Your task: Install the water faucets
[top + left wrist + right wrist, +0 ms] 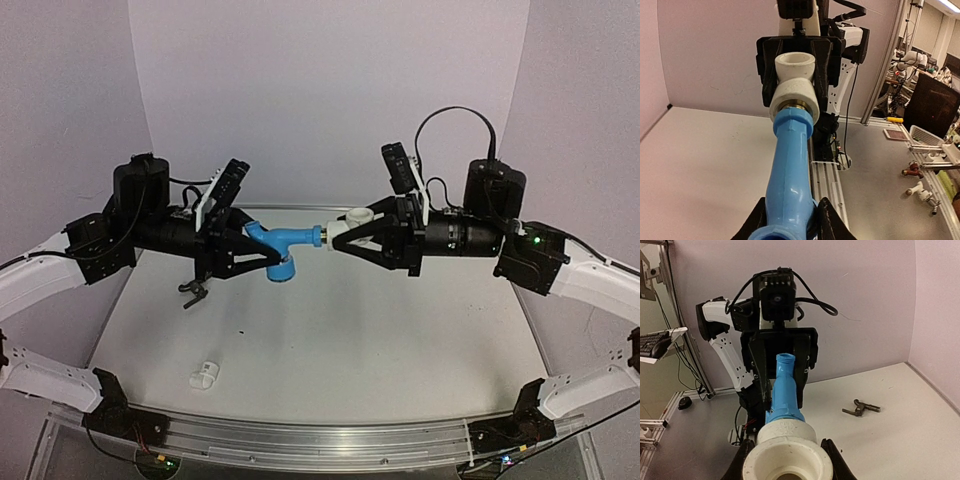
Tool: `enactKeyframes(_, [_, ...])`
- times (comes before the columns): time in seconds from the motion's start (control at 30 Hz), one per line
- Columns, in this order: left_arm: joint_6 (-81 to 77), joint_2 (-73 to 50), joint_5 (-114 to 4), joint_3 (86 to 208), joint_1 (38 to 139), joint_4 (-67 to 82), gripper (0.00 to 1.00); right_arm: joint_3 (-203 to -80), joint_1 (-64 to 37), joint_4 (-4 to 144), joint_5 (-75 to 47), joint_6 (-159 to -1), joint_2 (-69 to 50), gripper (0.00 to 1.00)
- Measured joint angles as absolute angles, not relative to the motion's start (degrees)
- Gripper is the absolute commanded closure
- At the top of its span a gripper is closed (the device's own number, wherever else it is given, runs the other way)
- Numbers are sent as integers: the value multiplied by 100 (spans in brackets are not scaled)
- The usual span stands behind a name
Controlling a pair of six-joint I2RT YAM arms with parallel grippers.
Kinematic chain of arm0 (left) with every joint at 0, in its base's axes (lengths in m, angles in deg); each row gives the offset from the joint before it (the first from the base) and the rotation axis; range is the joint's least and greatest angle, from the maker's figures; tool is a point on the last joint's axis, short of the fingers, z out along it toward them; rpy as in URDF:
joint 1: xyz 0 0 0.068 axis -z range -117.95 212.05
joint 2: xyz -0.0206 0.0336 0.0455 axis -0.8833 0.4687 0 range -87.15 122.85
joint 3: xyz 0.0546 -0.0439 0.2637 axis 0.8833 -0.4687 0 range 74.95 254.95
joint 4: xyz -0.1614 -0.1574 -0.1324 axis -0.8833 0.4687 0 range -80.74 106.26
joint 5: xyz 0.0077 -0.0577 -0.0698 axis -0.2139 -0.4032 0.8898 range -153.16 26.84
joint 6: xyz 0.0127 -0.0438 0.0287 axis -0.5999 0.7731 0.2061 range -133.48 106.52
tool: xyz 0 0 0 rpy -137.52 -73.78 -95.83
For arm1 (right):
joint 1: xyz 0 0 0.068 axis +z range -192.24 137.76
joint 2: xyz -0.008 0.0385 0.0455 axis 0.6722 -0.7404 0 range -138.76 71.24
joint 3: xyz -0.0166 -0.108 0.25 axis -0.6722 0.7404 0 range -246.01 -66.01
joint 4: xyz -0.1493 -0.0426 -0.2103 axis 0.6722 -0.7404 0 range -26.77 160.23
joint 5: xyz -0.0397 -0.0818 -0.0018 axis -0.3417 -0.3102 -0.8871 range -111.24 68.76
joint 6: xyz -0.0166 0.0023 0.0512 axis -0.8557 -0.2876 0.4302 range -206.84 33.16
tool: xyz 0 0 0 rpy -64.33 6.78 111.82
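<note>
The blue water faucet (285,240) hangs in mid-air between my two arms, above the table. My left gripper (270,252) is shut on its curved body, and the ribbed knob points down. Its stem end sits in a white pipe fitting (352,222), and my right gripper (336,236) is shut on that fitting. In the left wrist view the faucet (790,175) runs from my left gripper (790,222) up to the fitting (795,87). In the right wrist view the fitting (787,452) fills my right gripper (787,462), with the faucet (784,390) beyond it.
A second white fitting (203,375) lies on the table near the front left. A small dark metal tap (194,292) lies on the table under my left gripper and also shows as the dark tap (860,410). An aluminium rail (330,440) runs along the near edge.
</note>
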State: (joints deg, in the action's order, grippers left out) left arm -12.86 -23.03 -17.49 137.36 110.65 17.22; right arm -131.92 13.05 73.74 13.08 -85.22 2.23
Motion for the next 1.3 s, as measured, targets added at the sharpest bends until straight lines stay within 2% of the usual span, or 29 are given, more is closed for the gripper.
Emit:
enactKeyframes(0.3, [-2912,-2878,-2316,13492,11124,1934,88,-13365,1307,7686,1746,-7348,-157,100])
enactKeyframes(0.43, [-3447,-2985,-2340,13448,11130,2020,81,-13378,1307,7708,1857,-7107,-205,100])
enactKeyframes(0.6, [-3721,-3013,-2499,13461,11165,2052,45,-13531,1294,7535,1910,-7221,-236,100])
enactKeyframes(0.63, [-3729,-3013,-2576,13472,11157,2100,34,-13583,1274,7441,1920,-7308,-236,100])
enactKeyframes(0.67, [-3541,-3009,-2766,13531,11102,2194,16,-13706,1244,7242,1975,-7483,-234,100])
enactKeyframes(0.73, [-3358,-2963,-3015,13684,11041,2334,1,-13927,1187,6956,1953,-7918,-234,100])
enactKeyframes(1.0, [-1624,-2635,-3911,14580,10999,3016,0,-14276,1187,6237,1064,-10215,315,100])
enactKeyframes(1.3, [612,-2519,-3843,14764,10993,2883,0,-14252,1185,6204,480,-12926,702,100])
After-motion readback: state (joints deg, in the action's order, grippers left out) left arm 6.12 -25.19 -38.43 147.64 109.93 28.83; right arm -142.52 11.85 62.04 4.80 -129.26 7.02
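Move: The blue faucet is in my left hand and the white elbow in my right, already joined; the elbow's middle is about 9 cm right of my left hand and 1 cm farther out. From my right hand the faucet's middle is some 7 cm left and 1 cm nearer me. On the table about 36 cm below my left hand, the dark faucet sits 17 cm ahead and 24 cm left, the spare elbow 3 cm back and 19 cm left. I finish the twist, hands rolling opposite ways on the faucet's line, left about 25 degrees and right about 15, both drifting 2 cm left. Then my left fingers open wide and let go of the faucet, and that hand goes forward and up, rolling back. My right keeps its pinch on the elbow, rises about 7 cm, moves right, and winds its wrist back well past its start. ##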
